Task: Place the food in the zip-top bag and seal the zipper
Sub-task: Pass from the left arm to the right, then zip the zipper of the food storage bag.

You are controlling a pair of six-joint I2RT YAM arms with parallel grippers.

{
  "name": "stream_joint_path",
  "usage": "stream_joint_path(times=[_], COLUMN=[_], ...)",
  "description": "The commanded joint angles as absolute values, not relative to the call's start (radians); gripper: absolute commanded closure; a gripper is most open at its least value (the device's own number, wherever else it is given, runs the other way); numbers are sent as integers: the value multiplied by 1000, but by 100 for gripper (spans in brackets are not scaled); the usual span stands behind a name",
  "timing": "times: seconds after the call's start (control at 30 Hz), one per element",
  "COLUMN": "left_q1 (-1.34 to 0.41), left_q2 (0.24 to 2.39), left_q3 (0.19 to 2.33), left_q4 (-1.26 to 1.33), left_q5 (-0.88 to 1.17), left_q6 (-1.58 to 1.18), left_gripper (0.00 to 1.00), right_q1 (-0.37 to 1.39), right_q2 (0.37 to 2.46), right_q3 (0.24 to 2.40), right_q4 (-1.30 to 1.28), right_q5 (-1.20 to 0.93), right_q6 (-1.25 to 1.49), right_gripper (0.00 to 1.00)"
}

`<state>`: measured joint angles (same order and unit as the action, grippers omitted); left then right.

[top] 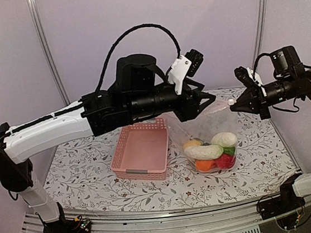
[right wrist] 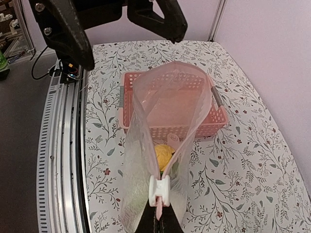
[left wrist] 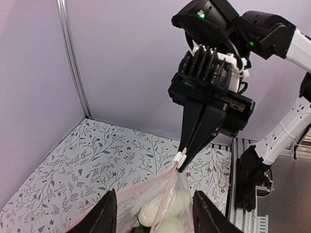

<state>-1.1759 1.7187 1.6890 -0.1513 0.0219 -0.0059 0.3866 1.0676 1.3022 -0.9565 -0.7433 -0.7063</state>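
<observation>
The clear zip-top bag point(top: 204, 128) stands on the table, right of the basket. It holds the food: a white radish point(top: 204, 152), an orange piece point(top: 204, 165), a red one point(top: 226, 161) and a yellow one point(right wrist: 164, 153). The bag's mouth point(right wrist: 170, 92) gapes open in a loop. My right gripper point(right wrist: 158, 217) is shut on the bag's pink end tab, just behind the white zipper slider point(right wrist: 159, 190), and holds that corner up point(top: 232, 103). My left gripper point(top: 205, 102) is open above the bag's middle; its fingers point(left wrist: 104, 213) straddle the bag without touching it.
An empty pink slatted basket point(top: 141, 149) sits left of the bag, touching or nearly touching it. The floral table point(top: 77, 170) ends at a metal rail point(top: 156, 220) in front. Purple walls and poles stand behind.
</observation>
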Motion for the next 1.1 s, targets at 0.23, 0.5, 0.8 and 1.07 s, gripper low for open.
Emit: stream_joint_path(times=[0.23,0.5,0.8,1.07], left_q1=[-1172,-1171,-1171,-1167], left_q2=[1911,1980,1996,2005], left_q3=[1875,1956,1970,1980], left_q4=[-172,-224,-252,-256], left_q5=[264,366,372,356], left_q6=[49,82,83,81], left_gripper=[45,56,70,75], right_q1=[401,400,401,400], right_q2=[1053,1037,1037,1040], right_q3=[1336,1326,1331,1328], right_q4=[-1080,-1076,-1071,-1069], right_q5=[-822,-820,-821,-816], right_q6=[-787,-789,-784,-781], right_gripper=[100,100,100,100])
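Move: The white slider at the zipper end of the bag is about 8 cm to the left hand's right, level with it fore and aft and some 4 cm below. It sits just off the right fingertips, about 2 cm left of the right hand. The food in the bag lies about 9 cm to the left hand's right, level with it and roughly 30 cm below; the pink basket is some 21 cm left of the left hand, 5 cm farther out and just as low. The slider and the zipper end, still pinched by the shut right fingers, are drawn back about 2.5 cm. The open left hand closes in on them from the left, going about 7 cm right with some 3 cm each of down and back and turning about 20 degrees clockwise; from midway its fingers narrow to half their gap, one on each side of the slider, without shutting. ##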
